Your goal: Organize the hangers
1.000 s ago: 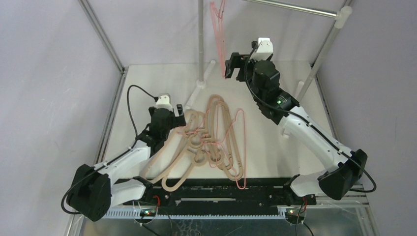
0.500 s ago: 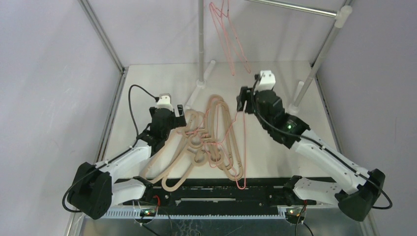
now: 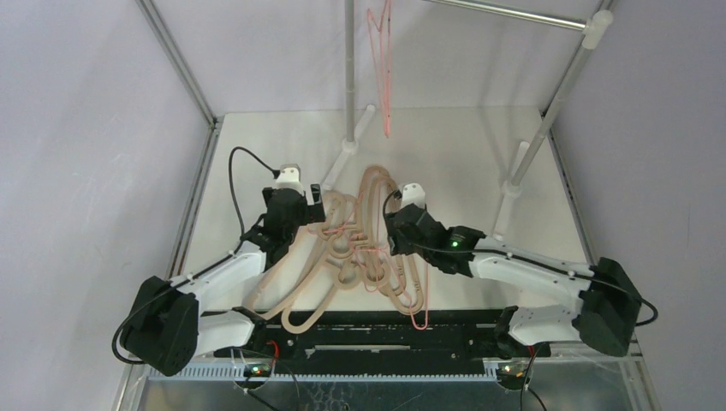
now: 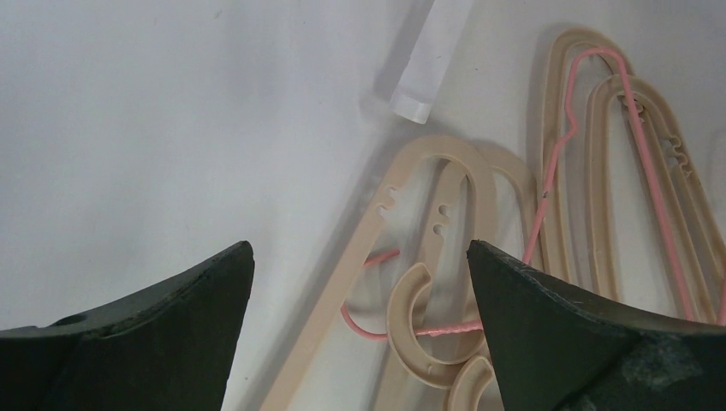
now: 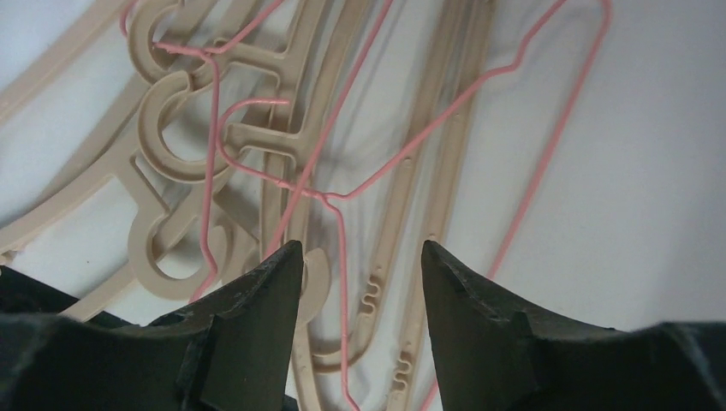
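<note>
Several beige hangers lie tangled with thin pink wire hangers in a pile at the middle of the table. Another pink wire hanger hangs from the rack at the back. My left gripper hovers wide open over the pile's left edge, above a beige hook and a pink wire; its jaws hold nothing. My right gripper is low over the pile's middle. Its jaws stand partly open astride a pink wire and beige bars, touching neither.
Silver rack poles rise at the back: an upright one, a slanted one at the right and a top bar. A white pole foot lies just behind the pile. A black rail runs along the near edge.
My right arm has come down from beside the hanging pink hanger to the pile, its jaws narrowing on the way. The hanging hanger swung. The left arm has stayed put.
</note>
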Robot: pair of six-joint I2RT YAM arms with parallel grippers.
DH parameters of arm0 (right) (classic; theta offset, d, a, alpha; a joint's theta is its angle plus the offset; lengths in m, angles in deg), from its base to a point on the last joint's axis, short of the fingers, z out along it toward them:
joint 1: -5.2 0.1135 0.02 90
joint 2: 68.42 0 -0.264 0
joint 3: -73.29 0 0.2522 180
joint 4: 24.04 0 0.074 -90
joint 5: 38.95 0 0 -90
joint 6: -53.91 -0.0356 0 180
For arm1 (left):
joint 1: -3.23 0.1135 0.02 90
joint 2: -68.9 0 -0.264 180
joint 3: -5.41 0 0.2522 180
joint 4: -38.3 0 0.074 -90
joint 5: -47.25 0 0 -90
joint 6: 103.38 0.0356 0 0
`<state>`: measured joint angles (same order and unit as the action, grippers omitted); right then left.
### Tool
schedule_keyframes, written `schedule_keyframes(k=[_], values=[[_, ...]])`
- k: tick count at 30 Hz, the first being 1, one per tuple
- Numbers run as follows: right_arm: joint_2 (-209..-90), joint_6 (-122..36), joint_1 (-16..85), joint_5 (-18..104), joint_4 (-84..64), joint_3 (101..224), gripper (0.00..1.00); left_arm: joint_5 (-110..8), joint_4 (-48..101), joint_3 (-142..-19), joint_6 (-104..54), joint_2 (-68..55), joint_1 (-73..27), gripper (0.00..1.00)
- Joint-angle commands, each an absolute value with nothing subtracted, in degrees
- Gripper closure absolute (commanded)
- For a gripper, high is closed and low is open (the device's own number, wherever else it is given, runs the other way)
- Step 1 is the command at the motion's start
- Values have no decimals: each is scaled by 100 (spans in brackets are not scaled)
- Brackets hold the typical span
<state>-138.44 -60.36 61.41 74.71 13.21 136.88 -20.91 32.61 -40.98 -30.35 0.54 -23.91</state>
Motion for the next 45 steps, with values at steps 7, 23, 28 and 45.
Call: schedule_keyframes(k=[7,23,28,45], values=[[-15053,-6051,6493,6887,498,14540,41,-1808,3360,-4228,-3105,113,-2412,0],[-16841,-6068,6519,5960,98,15279,51,-1725,3195,-4268,-3166,217,-2419,0],[-17106,-6082,6463,5833,38,15286,52,-1694,3191,-4224,-3158,320,-2411,0],[-16341,-6037,6187,8162,571,15067,100,-1685,3198,-4193,-3166,410,-2415,0]])
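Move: The wire the right hand will pinch, the near shoulder of the left-hand pink hanger just short of its neck, lies about 12 cm to its left, neither farther out nor nearer, and some 10 cm below. The second pink hanger lies 4 cm right, 2 cm back and 11 cm down; the nearest brown hook is 12 cm left, 6 cm back and 12 cm down. From the left hand that wire is roughly 12 cm back, 14 cm right and 8 cm down. The right hand sweeps about 12 cm left over the second pink hanger, its half-open fingers swinging counter-clockwise, then sinks steeply, some 10 cm lower in all, tips down about 15 degrees and shuts on the shoulder wire of the left-hand pink hanger. Keeping that pinch, it draws the wire back to the right and forward by about 4 cm each, starting to rise a couple of centimetres and turning back clockwise. ##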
